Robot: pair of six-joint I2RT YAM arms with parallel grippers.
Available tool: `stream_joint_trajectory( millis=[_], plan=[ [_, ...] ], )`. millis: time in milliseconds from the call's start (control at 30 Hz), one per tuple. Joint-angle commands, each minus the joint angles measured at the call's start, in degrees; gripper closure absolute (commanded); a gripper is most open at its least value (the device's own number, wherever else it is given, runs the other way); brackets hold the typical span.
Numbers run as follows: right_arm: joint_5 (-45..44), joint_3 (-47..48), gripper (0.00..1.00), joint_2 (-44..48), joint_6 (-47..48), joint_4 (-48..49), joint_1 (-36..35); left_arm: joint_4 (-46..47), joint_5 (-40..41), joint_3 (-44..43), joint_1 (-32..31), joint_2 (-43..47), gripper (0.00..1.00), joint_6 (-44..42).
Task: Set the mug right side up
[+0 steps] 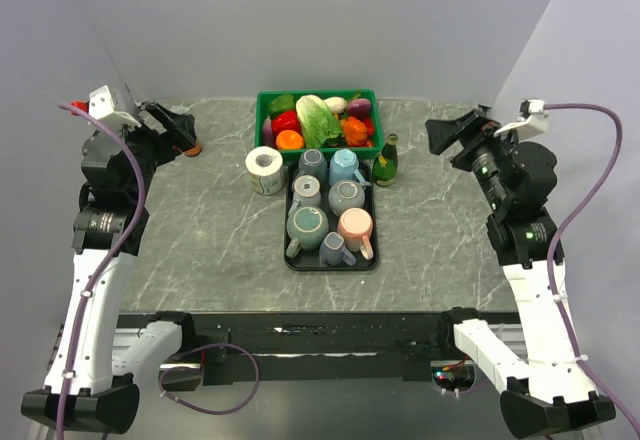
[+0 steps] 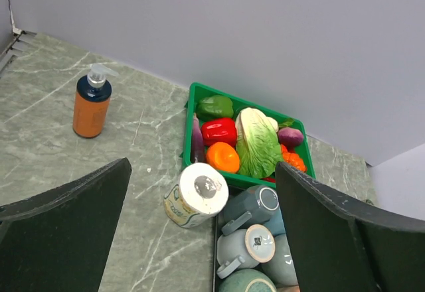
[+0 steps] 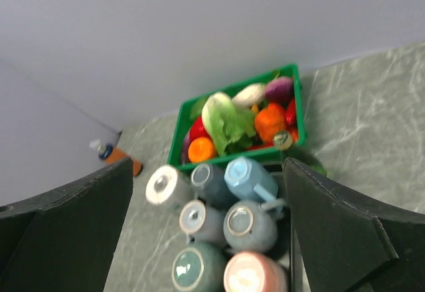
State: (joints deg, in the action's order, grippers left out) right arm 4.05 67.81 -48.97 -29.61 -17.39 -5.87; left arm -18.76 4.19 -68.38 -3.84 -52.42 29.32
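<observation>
Several mugs stand bottom up, packed together on a black tray (image 1: 330, 267) in the middle of the table. Among them are a dark blue-grey mug (image 1: 312, 163), a light blue mug (image 1: 345, 166), a teal mug (image 1: 307, 227) and a pink mug (image 1: 355, 227). My left gripper (image 1: 180, 130) hangs open, raised at the far left, well away from the tray. My right gripper (image 1: 447, 138) is open too, raised at the far right. The left wrist view shows the dark mug (image 2: 255, 206) between the wide jaws of the left gripper (image 2: 202, 172). The right wrist view frames the light blue mug (image 3: 244, 178) below the right gripper (image 3: 207, 166).
A green crate (image 1: 320, 150) of vegetables stands right behind the tray. A toilet roll (image 1: 266, 170) lies at the tray's far left corner and a green bottle (image 1: 385, 162) at its far right. An orange soap bottle (image 2: 91, 104) stands at the back left.
</observation>
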Motion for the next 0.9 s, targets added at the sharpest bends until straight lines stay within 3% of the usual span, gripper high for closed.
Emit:
stream_joint_trajectory(
  millis=[0, 433, 533, 700, 867],
  plan=[
    [7.1, -3.38, 0.0, 2.73, -0.46, 0.16, -0.19, 0.56, -0.57, -0.36, -0.03, 2.06, 0.04, -1.98],
    [20.91, -9.54, 0.0, 3.0, 6.48, -1.24, -3.61, -3.21, -0.06, 5.09, -0.03, 2.94, 0.04, -6.03],
    [18.37, -9.8, 0.0, 3.27, 9.47, -2.56, -8.78, -2.68, 1.43, 6.59, -0.03, 3.46, 0.04, -4.28],
    [6.17, -9.36, 0.0, 1.6, 16.42, -5.46, -21.27, 0.47, 5.48, 11.06, -0.03, 6.45, 0.04, -0.33],
    [4.03, -15.59, 0.02, -0.33, 17.3, -5.82, -28.66, -0.74, -2.06, 11.6, -0.03, 9.09, 0.04, -1.1]
  ],
)
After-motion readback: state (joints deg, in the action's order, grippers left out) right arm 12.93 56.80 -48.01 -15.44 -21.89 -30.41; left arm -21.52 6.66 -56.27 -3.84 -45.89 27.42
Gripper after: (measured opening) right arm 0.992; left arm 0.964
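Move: The peach mug, upside down in the black tray, lies about 20 cm to the right hand's left, some 9 cm back and 32 cm below. From that hand the round grey mug is level fore and aft, about 23 cm left, and the small blue mug some 16 cm back and 26 cm left, both similarly low. The green bottle stands about 9 cm ahead and 12 cm left. From the left hand the peach mug is some 44 cm right, 10 cm back and 30 cm below. Heading for the tray of upturned mugs, the right hand sweeps about 13 cm left while sinking some 10 cm and drawing back, wide open, its fingers swinging some 35 degrees counter-clockwise towards the mugs and touching nothing. The sinking comes first, the leftward sweep quickens later. The open left hand mostly sinks on its own side, about 8 cm, fingers tipping slightly down. ##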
